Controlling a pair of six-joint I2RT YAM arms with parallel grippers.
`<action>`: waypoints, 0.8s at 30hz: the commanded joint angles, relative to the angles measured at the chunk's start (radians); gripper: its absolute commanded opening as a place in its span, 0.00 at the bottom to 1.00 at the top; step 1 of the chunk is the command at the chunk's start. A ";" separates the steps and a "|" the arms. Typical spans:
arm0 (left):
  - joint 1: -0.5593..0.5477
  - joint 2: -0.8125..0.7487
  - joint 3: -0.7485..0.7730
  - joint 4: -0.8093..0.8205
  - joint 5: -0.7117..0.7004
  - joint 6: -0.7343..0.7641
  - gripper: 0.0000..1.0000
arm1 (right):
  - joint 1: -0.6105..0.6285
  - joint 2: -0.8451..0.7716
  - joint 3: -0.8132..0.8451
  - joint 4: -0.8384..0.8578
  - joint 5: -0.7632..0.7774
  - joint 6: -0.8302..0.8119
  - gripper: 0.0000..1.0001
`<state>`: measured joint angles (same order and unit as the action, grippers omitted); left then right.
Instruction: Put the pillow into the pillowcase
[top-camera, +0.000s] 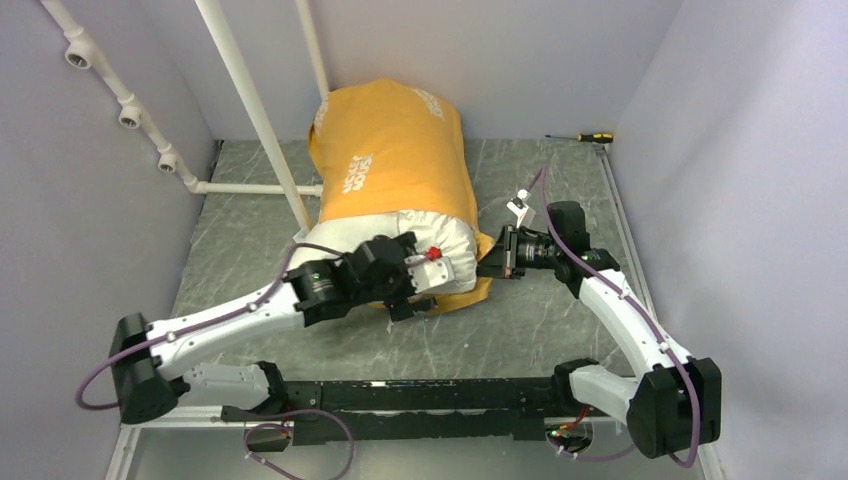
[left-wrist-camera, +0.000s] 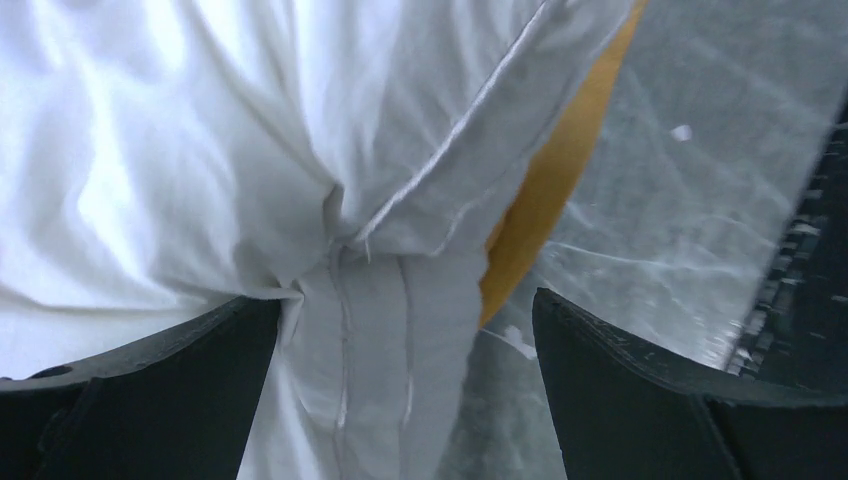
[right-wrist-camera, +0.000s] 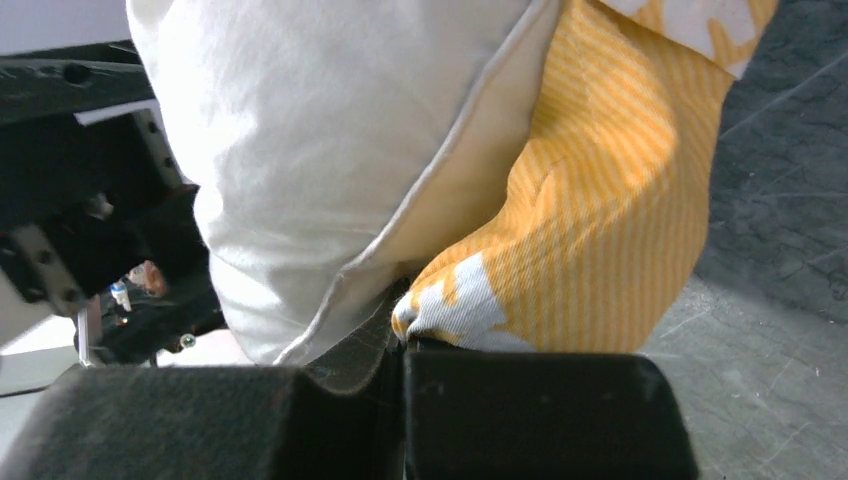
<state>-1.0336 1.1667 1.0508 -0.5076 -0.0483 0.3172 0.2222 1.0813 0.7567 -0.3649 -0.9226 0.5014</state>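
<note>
The pillowcase (top-camera: 385, 150), yellow-orange side up with white lettering, lies lengthwise on the middle of the table. The white pillow (top-camera: 435, 238) fills it, and its near end bulges out of the opening. My left gripper (top-camera: 428, 277) is open at that near end. In the left wrist view, a piped corner of the pillow (left-wrist-camera: 390, 300) lies between the spread fingers (left-wrist-camera: 640, 390), untouched by the right one, with a strip of pillowcase (left-wrist-camera: 545, 190) beside it. My right gripper (top-camera: 490, 262) is shut on the pillowcase hem (right-wrist-camera: 445, 312), right next to the pillow (right-wrist-camera: 330, 150).
White pipes (top-camera: 255, 110) stand and run along the back left of the grey table (top-camera: 560, 320). A screwdriver (top-camera: 585, 137) lies at the back right corner. Walls close in on the left, back and right. A black rail (top-camera: 420, 395) spans the near edge.
</note>
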 joint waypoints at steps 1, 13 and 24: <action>-0.065 0.117 -0.049 0.305 -0.260 0.148 0.99 | 0.002 -0.012 0.004 0.041 -0.092 0.011 0.00; 0.105 0.579 0.089 0.716 -0.559 0.100 0.08 | 0.003 -0.050 0.007 0.016 -0.176 0.003 0.00; 0.324 0.839 0.132 1.306 -0.733 0.443 0.00 | 0.003 -0.212 0.137 0.208 -0.364 0.227 0.00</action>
<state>-0.9058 1.8816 1.1187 0.5449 -0.6033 0.5838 0.1955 0.9920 0.7498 -0.2508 -0.8948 0.5961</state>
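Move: Just ahead and to the right of the wide-open left hand bulges the right part of the pillow's exposed end, about 8 cm out, 5 cm right and 7 cm lower. The pillowcase's upper rim crosses the pillow some 10 cm ahead and 2 cm left, about level in height. The case corner in the right fingers is roughly 13 cm right and 1 cm farther out. From the right hand, the pillow bulge lies about 8 cm left and 6 cm lower. Driving forward some 20 cm and about 5 cm right, the left hand first sinks about 6 cm, shuts its fingers on the way and pushes the right part of the pillow end in under the case's upper rim, the fingers swinging up and counter-clockwise to point more forward. The right hand keeps its pinch on the case corner, dips slightly, then lifts about 4 cm. ##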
